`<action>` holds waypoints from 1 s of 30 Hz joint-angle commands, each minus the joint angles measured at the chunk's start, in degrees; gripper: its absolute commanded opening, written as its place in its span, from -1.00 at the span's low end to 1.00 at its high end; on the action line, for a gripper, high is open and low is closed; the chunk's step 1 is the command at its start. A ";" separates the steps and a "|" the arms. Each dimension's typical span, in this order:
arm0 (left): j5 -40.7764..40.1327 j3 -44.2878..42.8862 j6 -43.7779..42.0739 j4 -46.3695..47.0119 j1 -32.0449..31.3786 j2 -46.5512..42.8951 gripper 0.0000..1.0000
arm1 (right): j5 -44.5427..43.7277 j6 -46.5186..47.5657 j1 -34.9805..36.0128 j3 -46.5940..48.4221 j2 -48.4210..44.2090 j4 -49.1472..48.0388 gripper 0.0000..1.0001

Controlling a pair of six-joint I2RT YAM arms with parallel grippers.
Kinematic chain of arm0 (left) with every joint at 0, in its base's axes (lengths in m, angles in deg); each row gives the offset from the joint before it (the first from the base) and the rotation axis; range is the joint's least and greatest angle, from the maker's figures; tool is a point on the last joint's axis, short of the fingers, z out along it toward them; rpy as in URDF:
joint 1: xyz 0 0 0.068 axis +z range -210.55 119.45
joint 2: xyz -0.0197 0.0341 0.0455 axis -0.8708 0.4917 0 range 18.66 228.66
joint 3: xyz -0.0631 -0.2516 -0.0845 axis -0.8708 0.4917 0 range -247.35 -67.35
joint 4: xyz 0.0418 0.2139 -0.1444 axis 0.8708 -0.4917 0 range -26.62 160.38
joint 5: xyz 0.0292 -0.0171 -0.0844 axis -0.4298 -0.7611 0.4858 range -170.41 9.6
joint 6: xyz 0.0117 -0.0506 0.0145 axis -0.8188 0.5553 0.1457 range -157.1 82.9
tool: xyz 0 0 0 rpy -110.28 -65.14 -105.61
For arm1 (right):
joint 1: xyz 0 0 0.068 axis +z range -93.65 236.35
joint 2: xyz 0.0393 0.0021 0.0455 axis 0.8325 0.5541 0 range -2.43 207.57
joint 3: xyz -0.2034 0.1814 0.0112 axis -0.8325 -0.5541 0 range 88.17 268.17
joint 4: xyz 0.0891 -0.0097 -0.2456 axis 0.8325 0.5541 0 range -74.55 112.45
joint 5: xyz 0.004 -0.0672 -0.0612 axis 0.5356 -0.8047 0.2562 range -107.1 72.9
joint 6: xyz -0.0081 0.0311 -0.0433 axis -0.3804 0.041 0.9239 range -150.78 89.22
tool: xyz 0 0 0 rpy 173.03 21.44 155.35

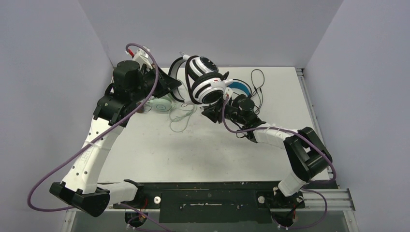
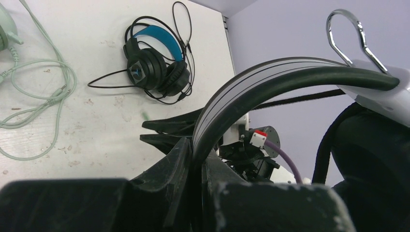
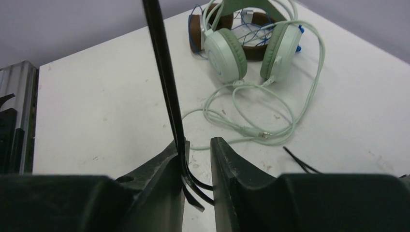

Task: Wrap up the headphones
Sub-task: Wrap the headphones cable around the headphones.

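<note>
My left gripper (image 2: 197, 145) is shut on the striped headband (image 2: 251, 84) of the white headphones (image 1: 208, 79) and holds them up above the table's far middle. Their black cord (image 3: 164, 72) hangs down between the fingers of my right gripper (image 3: 199, 142), just below the earcups. It lies against the left finger (image 3: 169, 164) and curls across to the right one. A narrow gap still shows between those jaws. The mint green headphones (image 3: 232, 53) lie on the table with their cord loose, and the brown headphones (image 3: 196, 31) sit to the left of them. The black headphones with a blue headband (image 2: 154, 63) lie towards the back, right of centre.
The mint cord (image 1: 181, 118) sprawls in loops over the middle of the table (image 1: 159, 154). The black set's cord (image 1: 258, 84) loops towards the back edge. Grey walls close in the table at the left, back and right.
</note>
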 commanded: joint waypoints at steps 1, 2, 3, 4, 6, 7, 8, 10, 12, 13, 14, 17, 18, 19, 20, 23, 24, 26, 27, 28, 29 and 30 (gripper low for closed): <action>1.50 -4.92 2.78 5.65 0.26 -1.06 -1.00 | 2.32 -0.71 0.33 -3.14 0.53 -5.43 -0.65; 1.45 -4.92 2.70 5.66 0.26 -1.14 -1.00 | 2.41 -1.09 0.39 -3.69 0.46 -6.22 -0.71; 1.37 -4.88 2.69 5.65 0.29 -1.15 -1.00 | 2.54 -1.51 0.41 -4.24 0.35 -6.70 -0.71; 1.29 -4.84 2.69 5.64 0.27 -1.15 -1.00 | 2.57 -1.75 0.40 -4.63 0.21 -7.07 -0.75; 1.27 -4.83 2.69 5.64 0.31 -1.09 -1.00 | 2.62 -2.13 0.37 -5.00 0.13 -7.27 -0.91; 1.33 -4.83 2.69 5.64 0.28 -1.07 -1.00 | 2.77 -2.15 0.41 -5.08 0.00 -7.13 -0.93; 1.35 -4.77 2.76 5.69 0.33 -1.06 -1.00 | 2.87 -2.18 0.41 -5.10 -0.14 -7.10 -0.93; 1.27 -4.62 2.78 5.73 0.28 -1.06 -1.00 | 3.05 -2.25 0.42 -5.19 -0.39 -6.95 -0.93; 1.07 -4.44 2.78 5.69 0.26 -1.06 -1.00 | 3.17 -2.55 0.42 -5.28 -0.64 -6.71 -0.96; 0.68 -4.40 2.86 5.61 0.36 -1.06 -1.00 | 3.30 -2.80 0.57 -5.28 -0.76 -6.49 -0.98; 0.41 -4.32 2.99 5.44 0.43 -1.06 -1.00 | 3.54 -3.22 0.77 -5.21 -0.96 -6.08 -0.99; -1.13 -4.15 3.85 4.57 0.76 -0.90 -1.00 | 3.40 -4.14 2.71 -5.70 -2.14 -4.74 -1.00; -1.74 -3.95 4.36 4.41 0.86 -0.81 -1.00 | 3.00 -4.20 3.83 -6.23 -2.85 -4.42 -1.00; -2.60 -3.83 5.11 4.11 0.95 -0.68 -1.00 | 2.38 -4.03 5.03 -6.88 -3.61 -3.82 -1.00; -3.47 -3.78 5.75 3.77 1.09 -0.47 -1.00 | 1.54 -3.77 6.20 -7.58 -4.70 -3.13 -1.00; -7.82 -4.16 7.93 1.27 1.48 0.63 -1.00 | -0.91 -2.80 9.44 -10.15 -9.03 -0.32 -1.00; -10.27 -4.86 8.32 -0.45 1.57 1.09 -1.00 | -1.32 -2.56 10.31 -10.80 -10.57 1.13 -1.00; -17.17 -6.76 8.09 -5.18 1.80 2.89 -1.00 | -2.68 -1.85 12.73 -11.83 -13.76 4.37 -1.00; -20.59 -7.38 7.68 -6.53 1.91 3.68 -1.00 | -3.54 -1.62 14.07 -11.94 -15.34 6.27 -1.00; -23.99 -7.57 7.32 -7.41 1.97 4.22 -1.00 | -4.36 -1.00 15.30 -11.79 -16.83 8.33 -1.00; -26.79 -7.24 6.83 -7.63 2.02 4.63 -1.00 | -5.28 -0.47 16.75 -11.40 -18.04 10.78 -1.00; -29.38 -6.39 6.25 -7.14 2.10 4.83 -1.00 | -6.03 0.06 17.98 -10.78 -19.13 13.19 -1.00</action>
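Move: Between the right hand's half-closed fingertips, within about a centimetre of the hand point, hangs the black headphones cable; from the left hand it lies some 12 cm right and 20 cm below, about level fore and aft. The white headphones' ear cups are roughly 16 cm above the right hand and 5 cm farther out. On the table, the blue-banded headset lies about 15 cm ahead and 12 cm right of the right hand, the green cable 8 cm ahead and 11 cm left. Shutting its fingers on the cable near its plugs while sinking about 3 cm, the right hand then draws the cable back towards the base some 13 cm in all, away from the headphones, speeding up late and swinging slightly left. The left hand keeps its grip on the headband; near the end it shifts about 6 cm left, down and forward, turning some 20 degrees, mostly counter-clockwise. ##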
